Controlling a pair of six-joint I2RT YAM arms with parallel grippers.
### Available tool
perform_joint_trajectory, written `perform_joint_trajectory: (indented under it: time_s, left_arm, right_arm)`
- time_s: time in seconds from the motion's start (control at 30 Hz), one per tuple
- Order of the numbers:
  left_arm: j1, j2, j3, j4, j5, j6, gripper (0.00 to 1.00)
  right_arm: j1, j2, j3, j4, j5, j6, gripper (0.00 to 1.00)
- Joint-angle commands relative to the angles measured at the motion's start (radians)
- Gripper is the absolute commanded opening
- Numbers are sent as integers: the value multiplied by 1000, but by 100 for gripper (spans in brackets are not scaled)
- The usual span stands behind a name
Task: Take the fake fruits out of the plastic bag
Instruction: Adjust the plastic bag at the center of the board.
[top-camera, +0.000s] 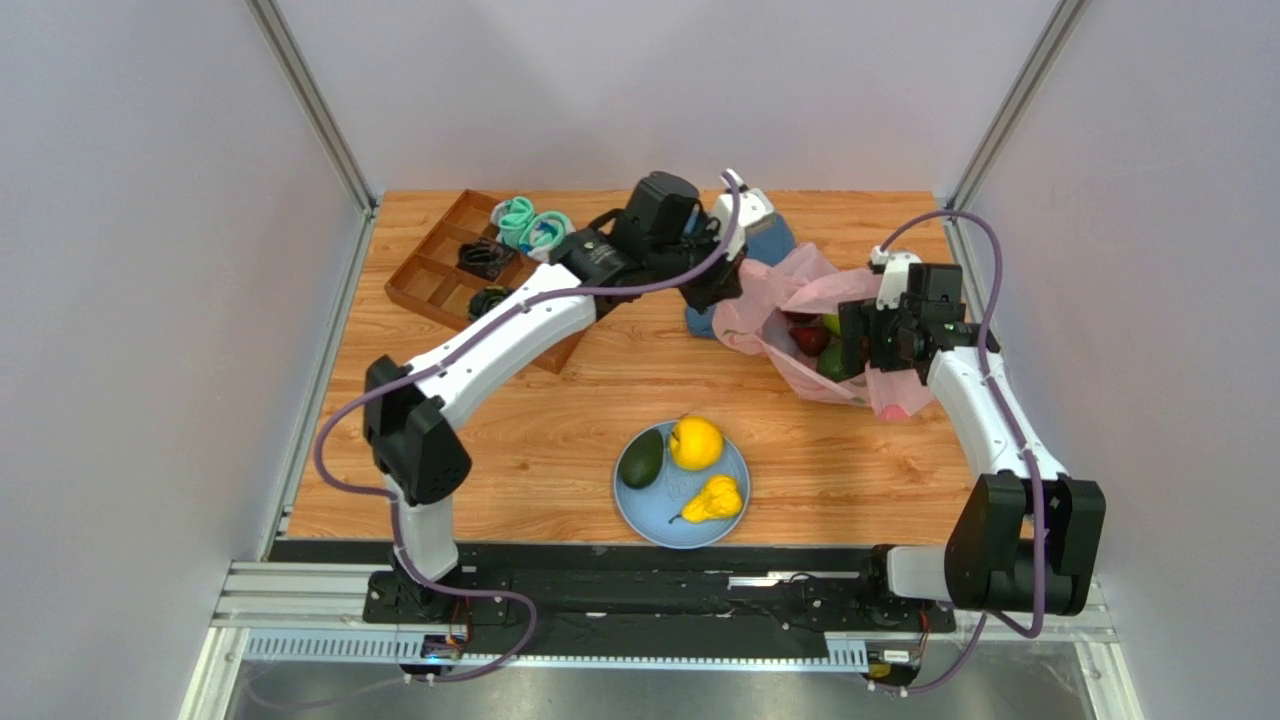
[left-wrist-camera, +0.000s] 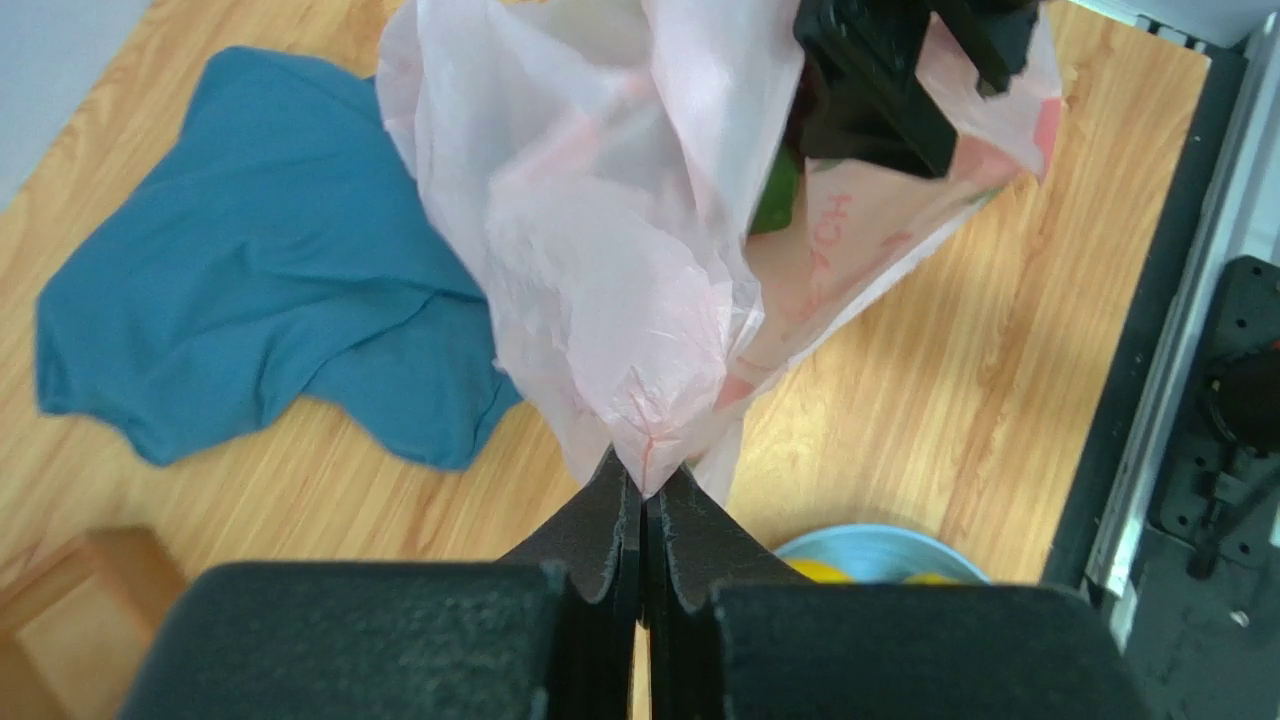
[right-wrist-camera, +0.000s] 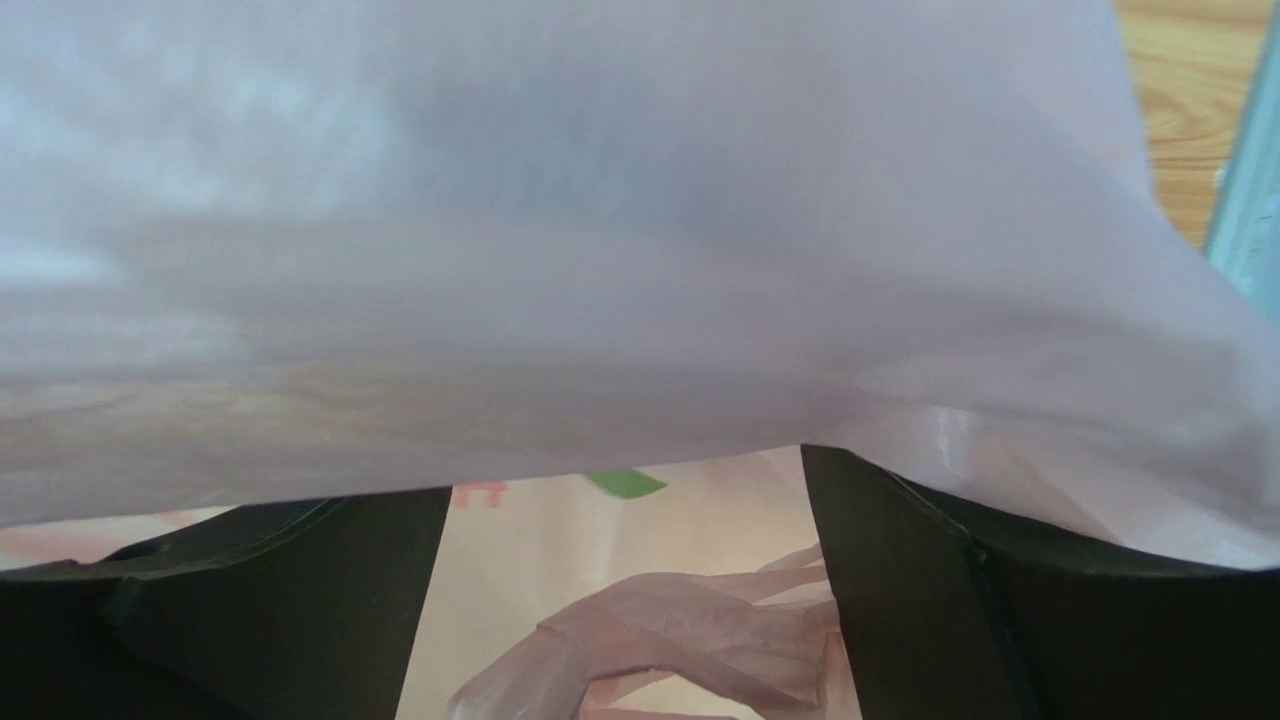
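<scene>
The pink plastic bag (top-camera: 781, 293) lies at the back right of the table. My left gripper (top-camera: 732, 297) is shut on the bag's left edge and holds it up; the left wrist view shows its jaws (left-wrist-camera: 646, 483) pinching the pink film (left-wrist-camera: 601, 225). My right gripper (top-camera: 837, 357) is open at the bag's mouth, and film (right-wrist-camera: 601, 225) drapes over its spread fingers (right-wrist-camera: 301, 600). A dark red fruit (top-camera: 812, 339) and green fruits (top-camera: 831, 321) show inside the bag. A dark green avocado (top-camera: 642, 459), a yellow citrus (top-camera: 694, 443) and a yellow pear (top-camera: 714, 500) lie on the blue plate (top-camera: 639, 507).
A dark blue cloth (left-wrist-camera: 256, 330) lies on the table by the bag's far side. A brown compartment tray (top-camera: 436, 278) with teal socks (top-camera: 534, 225) stands at the back left. The plate's rim (left-wrist-camera: 879, 548) shows in the left wrist view.
</scene>
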Motion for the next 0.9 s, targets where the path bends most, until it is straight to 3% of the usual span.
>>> perform_joint_trajectory:
  time_s: [0.0,0.1,0.3,0.53,0.67,0.87]
  left_arm:
    - [-1,-214,-94,9,55,15,0]
    - [-5,-258,-240,3,83,4,0]
    - [-22,-240,-321,35,195,-59,0]
    - [-45,-165,-260,44,183,-91,0]
    - [-50,-140,-231,40,164,-96,0]
    - [-48,-136,-225,37,144,-97,0]
  right_arm:
    - [-12,-44,17,-5,15,-38,90]
    - [-12,-107,-76,-27,38,-83,88]
    - [-11,-188,-91,-160,30,-94,82]
    - [20,-259,100,-353,-232,-210,79]
    - [79,-287,91,-291,-337,-209,74]
    - [167,-176,135,-221,-424,-250,62]
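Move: The left hand already pinches a rim of the plastic bag; the bag's middle lies about 18 cm to its right, 3 cm ahead and some 21 cm below. The blue cloth lies about 18 cm ahead of this hand and 6 cm to its right, the plate about 16 cm back and 4 cm left, both some 26 cm down. From the right hand, the bag's middle is roughly 7 cm left, 4 cm ahead and 6 cm below. Keep the bag rim pinched and draw it back about 8 cm with the left gripper, rising a little first and then sinking to finish some 4 cm lower. Meanwhile pull the right gripper back about 6 cm with the near handle strap between its parted fingers, then raise it and swing it left over the bag, some 8 cm, turning about 30 degrees counter-clockwise and partly closing the fingers. ##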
